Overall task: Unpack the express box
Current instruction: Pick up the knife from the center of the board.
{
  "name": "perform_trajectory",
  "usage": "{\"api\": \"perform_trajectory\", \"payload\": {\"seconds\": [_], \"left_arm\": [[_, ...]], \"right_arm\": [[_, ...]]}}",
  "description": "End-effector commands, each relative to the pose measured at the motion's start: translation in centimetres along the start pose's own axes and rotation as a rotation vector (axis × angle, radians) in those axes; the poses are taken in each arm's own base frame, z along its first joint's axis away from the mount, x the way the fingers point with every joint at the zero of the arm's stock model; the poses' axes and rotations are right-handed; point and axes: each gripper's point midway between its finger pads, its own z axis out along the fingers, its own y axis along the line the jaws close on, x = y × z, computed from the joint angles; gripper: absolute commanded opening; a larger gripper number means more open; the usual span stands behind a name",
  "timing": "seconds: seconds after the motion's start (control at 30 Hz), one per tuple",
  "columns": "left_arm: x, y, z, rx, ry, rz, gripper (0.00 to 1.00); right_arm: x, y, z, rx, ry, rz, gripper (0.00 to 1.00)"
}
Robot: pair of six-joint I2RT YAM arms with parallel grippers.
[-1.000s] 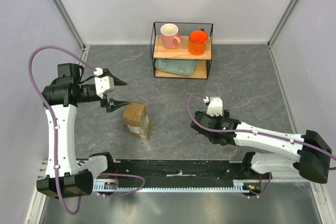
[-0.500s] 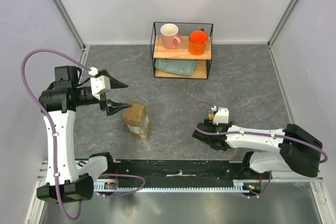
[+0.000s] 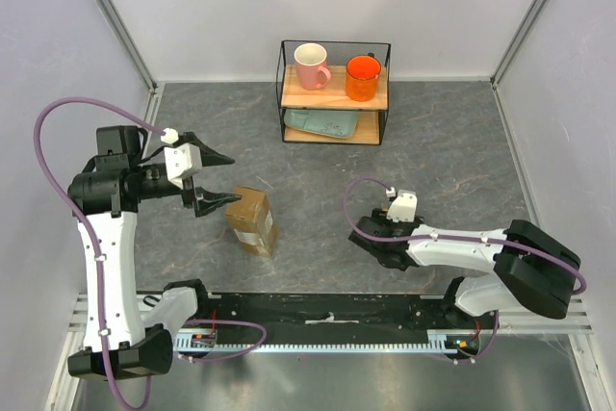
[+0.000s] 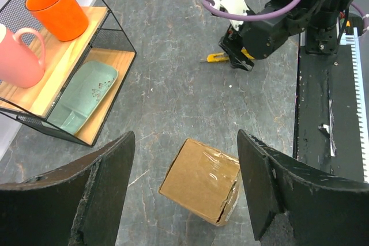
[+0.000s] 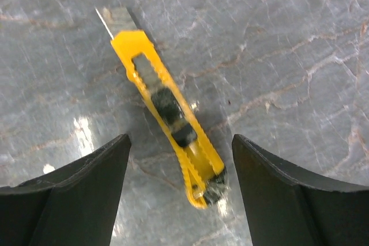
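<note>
The express box [image 3: 251,219], a brown taped cardboard parcel, lies on the grey table left of centre. It also shows in the left wrist view [image 4: 202,180]. My left gripper [image 3: 223,178] hovers open just to the box's left and above it. In its own view the left gripper [image 4: 184,136] has its fingers spread wider than the box and touches nothing. My right gripper [image 3: 373,244] is low over the table at right of centre. The right gripper [image 5: 180,139] is open, its fingers on either side of a yellow utility knife [image 5: 167,108] with the blade out, without touching it.
A black wire shelf [image 3: 335,91] stands at the back with a pink mug [image 3: 311,65], an orange mug [image 3: 363,77] and a green tray [image 3: 322,123] below. From the left wrist view the knife [image 4: 216,57] lies under the right arm. A black rail [image 3: 327,313] runs along the near edge.
My right arm has folded down and brought its gripper low over the knife, its jaws narrowing a little. My left gripper has risen slightly. The box has not moved.
</note>
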Motion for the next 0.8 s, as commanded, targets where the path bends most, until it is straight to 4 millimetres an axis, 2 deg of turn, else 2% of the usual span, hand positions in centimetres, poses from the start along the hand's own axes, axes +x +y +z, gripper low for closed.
{"api": "perform_trajectory", "payload": {"seconds": [0.0, 0.17, 0.3, 0.47, 0.5, 0.63, 0.67, 0.77], "left_arm": [[-1.0, -1.2, -0.4, -0.002, 0.004, -0.029, 0.79], [-0.6, -1.4, -0.4, -0.01, 0.017, -0.025, 0.78], [-0.5, -1.3, -0.5, -0.017, 0.022, -0.021, 0.78], [-0.6, -1.1, -0.4, -0.02, 0.021, -0.026, 0.78], [-0.6, -1.0, -0.5, -0.022, 0.022, -0.023, 0.78], [-0.8, -1.0, -0.5, -0.024, 0.017, -0.02, 0.78], [-0.8, -0.9, -0.4, -0.024, 0.016, -0.025, 0.78], [-0.9, -1.0, -0.4, -0.022, 0.009, -0.036, 0.79]], "right_arm": [[-0.2, 0.4, 1.6, -0.017, 0.025, 0.005, 0.79], [-0.2, 1.5, 2.7, -0.105, 0.113, 0.027, 0.75], [0.6, 2.7, 2.7, -0.17, 0.16, 0.016, 0.64], [3.1, 3.4, 2.5, -0.221, 0.245, -0.002, 0.56], [3.6, 3.5, 2.4, -0.226, 0.259, -0.004, 0.51], [4.8, 3.9, 1.6, -0.241, 0.269, -0.03, 0.48], [5.2, 4.2, 1.2, -0.254, 0.271, -0.048, 0.45], [5.5, 4.9, 0.6, -0.268, 0.272, -0.068, 0.21]]}}
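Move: The knife lies on the table about 4 cm ahead of the right hand, sideways level with it and 1 cm lower, its handle end near the open fingertips. The upright box stands some 40 cm to the hand's left, 2 cm farther out and its middle 6 cm higher. From the raised left hand the knife is about 45 cm right, 5 cm ahead and 33 cm below. The right hand skims forward about 4 cm, then swings left about 5 cm, closing its fingers around the knife's handle. ##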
